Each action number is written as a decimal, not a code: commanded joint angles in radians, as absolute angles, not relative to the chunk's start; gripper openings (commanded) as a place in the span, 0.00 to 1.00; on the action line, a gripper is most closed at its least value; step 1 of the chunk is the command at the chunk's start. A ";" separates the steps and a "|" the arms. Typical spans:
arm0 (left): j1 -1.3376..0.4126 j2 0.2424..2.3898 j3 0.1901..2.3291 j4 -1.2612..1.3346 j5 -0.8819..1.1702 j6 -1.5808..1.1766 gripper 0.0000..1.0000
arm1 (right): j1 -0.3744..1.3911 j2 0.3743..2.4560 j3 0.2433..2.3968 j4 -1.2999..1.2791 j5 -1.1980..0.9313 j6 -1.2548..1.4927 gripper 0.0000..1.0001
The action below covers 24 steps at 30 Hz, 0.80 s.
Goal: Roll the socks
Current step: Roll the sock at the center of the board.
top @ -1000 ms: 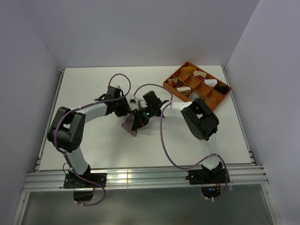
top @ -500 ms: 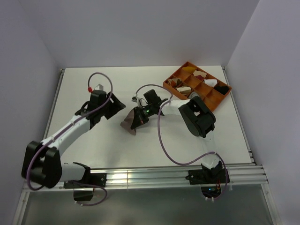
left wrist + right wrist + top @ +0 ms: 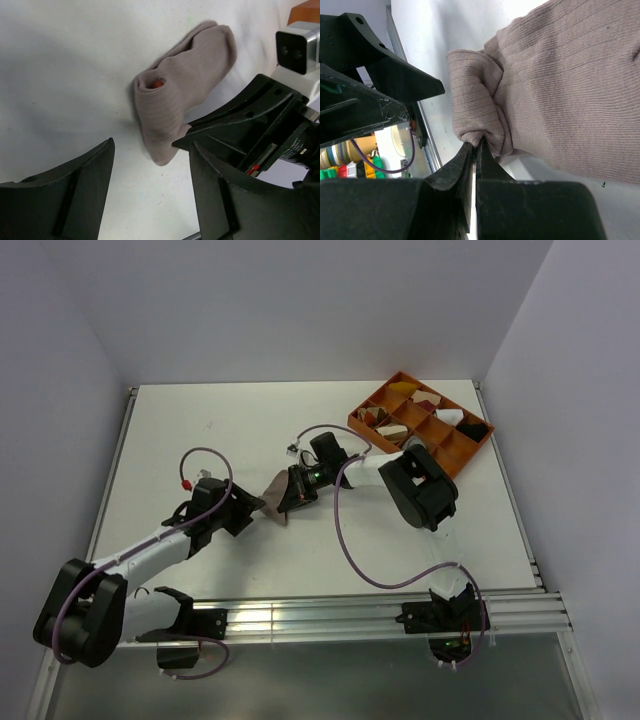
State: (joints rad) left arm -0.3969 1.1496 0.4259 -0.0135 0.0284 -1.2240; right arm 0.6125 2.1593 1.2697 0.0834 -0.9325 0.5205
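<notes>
A pinkish-tan sock [image 3: 274, 488] lies bunched and partly folded on the white table near the middle. A speck of red shows inside its fold [image 3: 157, 83]. My right gripper [image 3: 288, 502] comes in from the right and is shut on a pinched fold of the sock [image 3: 560, 90], its fingertips [image 3: 476, 145] pressed together on the knit. My left gripper [image 3: 256, 507] sits just left of the sock and is open. In the left wrist view its jaws [image 3: 151, 146] stand apart over bare table, with the sock's tip [image 3: 162, 155] just beyond them. Nothing is between the left fingers.
An orange divided tray [image 3: 475, 452] with small cloth bundles stands at the back right, behind the right arm's elbow. Purple cables loop over both arms. An aluminium rail [image 3: 300, 615] runs along the table's near edge. White walls close in the sides and back.
The left gripper opened, let go of the sock and drew back toward the near left. The right gripper stayed shut on the sock, which shifted slightly.
</notes>
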 commanded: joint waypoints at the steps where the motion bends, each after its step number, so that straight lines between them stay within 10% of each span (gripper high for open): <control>1: -0.410 1.198 0.414 0.156 0.018 -1.292 0.66 | 0.607 2.200 1.285 0.064 -0.884 0.528 0.00; 18: -0.439 1.428 0.472 0.235 -0.061 -1.295 0.58 | 0.607 2.215 1.273 0.123 -0.853 0.598 0.00; 24: -0.442 1.460 0.502 0.192 -0.060 -1.264 0.34 | 0.607 2.206 1.266 0.138 -0.839 0.606 0.00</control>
State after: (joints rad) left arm -0.4366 1.4387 0.4770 0.2272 -0.0288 -1.2957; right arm 0.6125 2.1799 1.2716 0.1368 -0.9199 0.6140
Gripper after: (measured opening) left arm 0.384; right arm 0.028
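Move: The rolled end of the sock lies about 5 cm ahead of my open left hand, some 3 cm to its right and 3 cm lower. The sock's unrolled foot runs outward beyond it, its middle roughly 8 cm ahead of my left hand, 6 cm to its right and 5 cm below. My right fingers already pinch the roll, whose middle is about 2 cm to their left, 1 cm ahead and roughly level with them. I bring my left hand forward about 4 cm, down some 3 cm and a little to the right, its fingers straddling the rolled end, then close them to roughly half their gap until they pinch the roll from its two sides. My right hand keeps its shut grip on the roll and stays practically in place. ##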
